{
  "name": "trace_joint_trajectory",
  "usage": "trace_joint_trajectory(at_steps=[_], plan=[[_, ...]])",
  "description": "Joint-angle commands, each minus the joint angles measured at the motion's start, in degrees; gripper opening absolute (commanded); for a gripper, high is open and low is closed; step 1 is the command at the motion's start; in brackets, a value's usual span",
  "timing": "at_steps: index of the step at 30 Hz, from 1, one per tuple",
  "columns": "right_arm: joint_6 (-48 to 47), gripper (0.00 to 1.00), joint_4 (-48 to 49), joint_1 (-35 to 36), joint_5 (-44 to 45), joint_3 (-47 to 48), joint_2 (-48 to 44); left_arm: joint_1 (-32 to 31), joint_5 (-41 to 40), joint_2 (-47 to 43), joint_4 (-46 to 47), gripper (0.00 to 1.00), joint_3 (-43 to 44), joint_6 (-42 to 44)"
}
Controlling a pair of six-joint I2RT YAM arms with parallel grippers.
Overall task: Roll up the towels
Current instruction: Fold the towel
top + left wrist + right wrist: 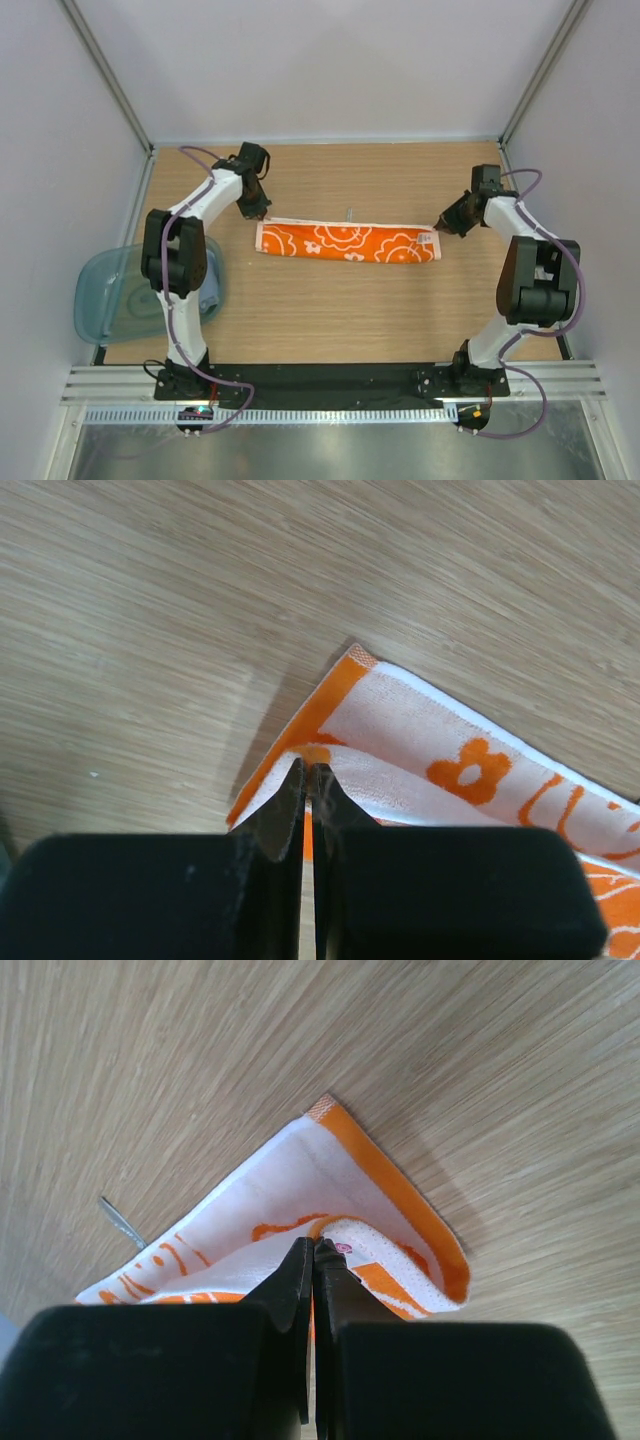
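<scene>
One orange and white flower-patterned towel (pixel 345 242) lies folded into a long strip across the middle of the wooden table. My left gripper (pixel 258 213) is at its left end. In the left wrist view that gripper (pixel 308 770) is shut on the upper fold's corner of the towel (pixel 430 750). My right gripper (pixel 440 225) is at the strip's right end. In the right wrist view it (pixel 314 1245) is shut on the folded-over corner of the towel (pixel 300 1180), beside a small pink label. Another towel, blue-grey, shows partly in the tray beside my left arm.
A translucent blue-green tray (pixel 105 295) sits at the table's left edge, partly under the left arm. A small metal pin (pixel 350 212) lies just behind the towel. Grey walls enclose the table on three sides.
</scene>
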Motion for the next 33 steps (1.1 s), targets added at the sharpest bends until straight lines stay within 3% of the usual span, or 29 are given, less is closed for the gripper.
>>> trace_joint_trajectory(at_steps=[1,8,9,10,11,12,14,15,18,22,25,31,33], plan=[[0.0,0.01,1.6,0.0,1.6,1.9,1.8,0.9,-0.9,1.8,-1.7,0.02,2.8,1.6],[1.7,0.01,1.4,0.0,6.2,2.3,5.7,1.5,0.7,7.4,-0.5,0.15,7.3,3.5],[1.7,0.01,1.6,0.0,6.6,2.3,5.8,1.5,0.5,8.1,-0.3,0.2,8.5,4.0],[1.8,0.01,1.3,0.0,7.1,2.6,6.3,1.5,0.0,8.4,-0.4,0.36,8.9,4.5],[1.5,0.04,1.1,0.0,7.8,3.0,6.5,1.5,-0.4,8.5,-0.8,0.44,9.4,4.6],[1.1,0.13,1.2,0.0,8.1,3.3,6.7,1.6,-1.0,8.3,-1.3,0.59,10.0,4.8],[0.2,0.27,0.7,-0.1,8.4,4.9,7.2,1.8,-2.0,7.2,-1.6,0.7,9.7,4.6],[-0.1,0.48,0.3,-0.1,8.4,5.5,7.4,1.7,-2.1,6.4,-1.4,0.76,9.3,4.6],[-2.2,0.69,-2.2,0.0,8.4,9.2,7.1,1.7,-2.1,2.2,-0.5,0.84,6.3,4.1],[-5.5,0.79,-7.0,0.0,14.6,14.1,4.4,1.5,-2.3,-3.4,-1.9,0.89,3.8,4.0],[-8.7,0.8,-8.6,0.0,16.4,13.7,-1.0,1.2,-1.4,-8.3,-4.4,0.9,2.1,4.9],[-11.3,0.79,-2.3,0.0,10.0,-3.0,-15.5,-0.6,4.4,-16.5,-10.9,0.9,1.7,7.9],[-11.3,0.75,0.5,0.0,6.3,-9.7,-18.0,-1.4,5.3,-19.4,-12.7,0.9,1.3,9.4]])
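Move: My left hand holds the towel's turned-over left corner; the far-left corner, where that goes, is about 2 cm ahead and 4 cm below. For my right hand the far-right corner lies roughly 1 cm ahead, 1 cm to the right and 5 cm below. The small silver clip sits some 20 cm right of my left hand and 3 cm ahead. The rolled blue towel is around 16 cm back and 13 cm left of my left hand, 4 cm lower. I lower both towel corners together onto the far edge, my right hand sinking about 4.5 cm almost straight down, my left a little less while easing 2 cm forward, and open both grippers wide to let go. Then my left hand rises steeply, some 14 cm, and draws back; my right lifts while swinging forward and right, then pulls back, rolling about 15 degrees left side down. ##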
